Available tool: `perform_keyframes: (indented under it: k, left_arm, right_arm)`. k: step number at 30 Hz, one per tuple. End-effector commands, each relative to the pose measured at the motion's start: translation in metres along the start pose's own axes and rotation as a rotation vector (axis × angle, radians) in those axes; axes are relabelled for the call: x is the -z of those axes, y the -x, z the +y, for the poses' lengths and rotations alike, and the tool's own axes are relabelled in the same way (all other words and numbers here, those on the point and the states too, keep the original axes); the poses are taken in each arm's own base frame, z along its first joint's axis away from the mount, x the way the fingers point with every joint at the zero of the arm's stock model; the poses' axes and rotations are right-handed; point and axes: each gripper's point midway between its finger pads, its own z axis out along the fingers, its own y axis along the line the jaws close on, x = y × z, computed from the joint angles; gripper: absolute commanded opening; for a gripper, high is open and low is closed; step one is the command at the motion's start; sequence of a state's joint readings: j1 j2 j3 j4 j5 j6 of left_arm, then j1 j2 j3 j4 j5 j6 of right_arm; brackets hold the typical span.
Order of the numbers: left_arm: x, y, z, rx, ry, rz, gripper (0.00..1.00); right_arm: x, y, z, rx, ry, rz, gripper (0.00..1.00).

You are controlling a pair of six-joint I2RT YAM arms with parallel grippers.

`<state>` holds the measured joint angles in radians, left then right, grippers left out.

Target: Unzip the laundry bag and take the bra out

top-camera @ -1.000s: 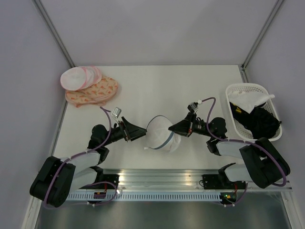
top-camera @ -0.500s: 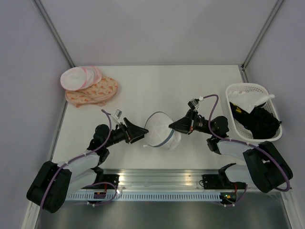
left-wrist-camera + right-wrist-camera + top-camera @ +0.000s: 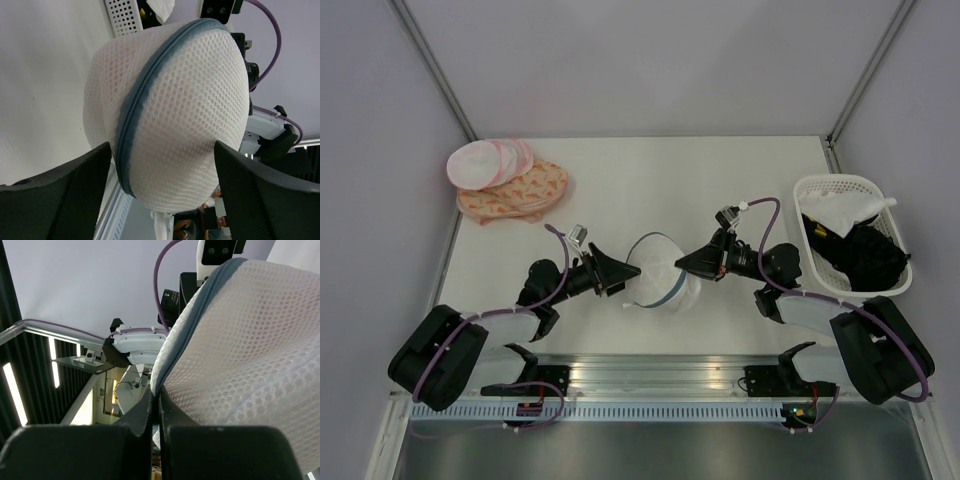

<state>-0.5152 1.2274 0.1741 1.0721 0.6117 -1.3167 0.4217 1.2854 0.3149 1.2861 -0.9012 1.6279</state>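
Observation:
The laundry bag, a white mesh pouch with a grey-blue zipper rim, is held up on edge at the table's middle. My right gripper is shut on its rim from the right; in the right wrist view the fingers pinch the zipper edge of the bag. My left gripper reaches in from the left, open. In the left wrist view its two fingers stand either side of the bag's lower bulge. The bra is hidden; only a faint peach tint shows through the mesh.
A white basket with a white cloth and black garments stands at the right edge. At the back left, stacked white rounds with pink edges lie on an orange-patterned peach cloth. A metal rail runs along the near edge.
My left gripper has moved right until its fingers straddle the bag, and the jaws have narrowed slightly. The right gripper lifted a little with the bag's rim, then held still.

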Motion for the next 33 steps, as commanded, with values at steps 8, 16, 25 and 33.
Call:
perform_keyframes:
  k: [8,16,25,33]
  left_arm:
    - [0.001,0.005,-0.039,-0.051,-0.139,-0.029,0.21]
    - [0.004,0.006,-0.027,-0.081,-0.059,-0.049,0.02]
    - [0.03,0.049,0.036,0.001,0.349,-0.361,0.02]
    - [0.046,0.071,0.062,0.118,0.453,-0.648,0.02]
  right_arm:
    - [0.004,-0.01,0.038,0.346,0.216,0.01,0.01]
    - [-0.002,0.021,-0.054,0.454,-0.24,0.012,0.26]
    - [0.044,0.057,-0.084,0.608,-0.78,-0.045,0.53]
    - [0.04,0.041,-0.088,0.698,-0.919,-0.08,0.55]
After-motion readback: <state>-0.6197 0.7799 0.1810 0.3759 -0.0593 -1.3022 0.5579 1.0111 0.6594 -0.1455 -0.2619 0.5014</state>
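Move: The laundry bag hangs between the hands, its rim already pinched by the right fingers. Its middle lies about 9 cm to the left hand's right, 1 cm ahead and roughly level; from the right hand it is some 5 cm left, 2 cm back and 6 cm lower. The white basket stands roughly 48 cm right of the right hand, 20 cm farther out and 18 cm below. From the left hand, the patterned cloth lies around 38 cm left, 35 cm ahead and 15 cm below. The bag's rim beside the zip gets pinched by the closing left fingers as that hand rises about 2 cm; the right hand eases down and forward, then opens and lets go. It draws down and away, some 8 cm lower and 5 forward, its fingers tipping about 50 degrees towards the table, while the left swings the bag left, forward and down, turning some 30 degrees counter-clockwise. ##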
